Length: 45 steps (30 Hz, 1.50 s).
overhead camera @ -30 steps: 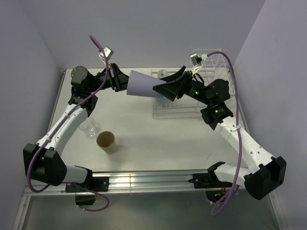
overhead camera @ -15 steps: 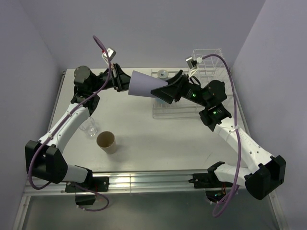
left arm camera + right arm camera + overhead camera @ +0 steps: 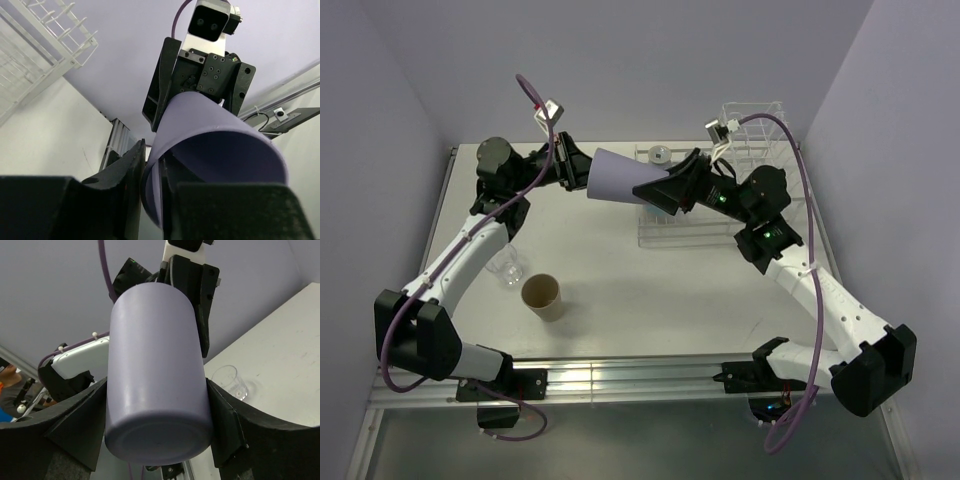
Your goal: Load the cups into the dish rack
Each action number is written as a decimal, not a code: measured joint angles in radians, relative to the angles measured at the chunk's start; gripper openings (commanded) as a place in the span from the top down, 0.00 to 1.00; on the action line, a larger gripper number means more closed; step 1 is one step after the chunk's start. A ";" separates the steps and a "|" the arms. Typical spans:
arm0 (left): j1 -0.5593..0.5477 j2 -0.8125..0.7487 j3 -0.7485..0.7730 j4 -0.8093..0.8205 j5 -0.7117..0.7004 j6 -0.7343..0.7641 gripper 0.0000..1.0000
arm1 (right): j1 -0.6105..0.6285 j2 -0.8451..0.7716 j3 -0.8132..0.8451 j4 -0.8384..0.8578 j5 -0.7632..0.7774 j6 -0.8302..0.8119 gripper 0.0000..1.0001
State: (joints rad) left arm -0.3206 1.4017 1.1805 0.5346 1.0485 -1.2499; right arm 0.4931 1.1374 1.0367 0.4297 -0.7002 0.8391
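The lavender tumbler (image 3: 615, 175) hangs on its side in the air, left of the white dish rack (image 3: 760, 130). My left gripper (image 3: 582, 172) pinches its rim, one finger inside and one outside the wall (image 3: 152, 150). From the other end, my right gripper (image 3: 655, 190) is shut on the tumbler's (image 3: 155, 370) base, its fingers (image 3: 227, 425) pressed against both sides. A clear glass (image 3: 507, 266) and a tan brown cup (image 3: 543, 296) stand on the table at the left. Another clear glass (image 3: 660, 154) sits in the rack's flat tray.
The rack's flat grid tray (image 3: 692, 232) lies under my right wrist, and its tall dividers stand at the back right. The rack's wire (image 3: 40, 45) fills the upper left of the left wrist view. In the right wrist view, the clear glass (image 3: 230, 381) shows at the right.
My right gripper's jaws have closed from wide open onto the tumbler's base end. The left arm and tumbler shifted slightly right; the left fingers still straddle the rim.
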 measured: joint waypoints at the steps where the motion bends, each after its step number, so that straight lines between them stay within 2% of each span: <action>1: 0.000 0.000 0.000 -0.001 -0.005 0.003 0.72 | 0.001 0.000 0.006 -0.014 0.002 -0.002 1.00; 5: -0.005 0.000 0.000 -0.008 -0.022 0.019 0.57 | 0.009 0.000 0.019 -0.072 0.009 -0.014 1.00; 6: -0.005 0.000 0.001 -0.019 -0.026 0.028 0.50 | 0.009 0.000 0.024 -0.092 0.013 -0.019 1.00; 10: 0.001 0.000 0.011 -0.066 -0.042 0.058 0.43 | 0.006 -0.011 0.046 -0.175 0.048 -0.050 1.00; 14: 0.053 -0.011 0.013 -0.121 -0.053 0.081 0.42 | -0.039 -0.048 0.079 -0.289 0.083 -0.087 1.00; 17: 0.154 -0.032 0.014 -0.191 -0.077 0.113 0.41 | -0.100 -0.074 0.122 -0.391 0.120 -0.130 1.00; 19: 0.232 -0.050 0.024 -0.284 -0.118 0.167 0.39 | -0.136 -0.081 0.167 -0.482 0.165 -0.173 1.00; 22: 0.283 -0.055 0.084 -0.463 -0.219 0.258 0.40 | -0.165 -0.058 0.262 -0.647 0.263 -0.245 1.00; 28: 0.280 -0.063 0.137 -0.702 -0.376 0.393 0.40 | -0.172 0.126 0.481 -0.930 0.578 -0.380 1.00; 32: 0.280 -0.064 0.137 -0.801 -0.435 0.444 0.40 | -0.173 0.271 0.549 -1.057 0.763 -0.435 1.00; 39: 0.278 -0.097 0.137 -0.897 -0.472 0.502 0.40 | -0.172 0.534 0.654 -1.195 0.936 -0.492 1.00; 45: 0.277 -0.120 0.138 -0.921 -0.471 0.533 0.40 | -0.148 0.663 0.766 -1.266 1.057 -0.515 1.00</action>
State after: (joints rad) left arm -0.0437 1.2819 1.3182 -0.3866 0.5774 -0.7174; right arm 0.3454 1.8000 1.8027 -0.8364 0.3573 0.3241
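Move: The empty spot in the dish rack where the purple cup is headed lies about 23 cm ahead of the right hand, 17 cm to its right and 34 cm below. The light blue cup stands roughly 10 cm to the left of that spot; the grey-blue mug is 10 cm left of it and 6 cm farther out. From the left hand, at the cup's rim, the cup's middle is 7 cm to the right and 3 cm back. The left fingers open in place and free the purple cup's rim, then that hand draws off about 14 cm to the left and 8 cm forward, sinking some 7 cm and turning roughly 40 degrees counter-clockwise, fingers wide. The right hand, keeping its grip round the cup near its base, waits for that release, then swings to the right and forward over the rack and sinks about 20 cm, turning clockwise and tipping its fingers from pointing left to pointing forward and down, so that the cup's mouth comes down towards the tray. ##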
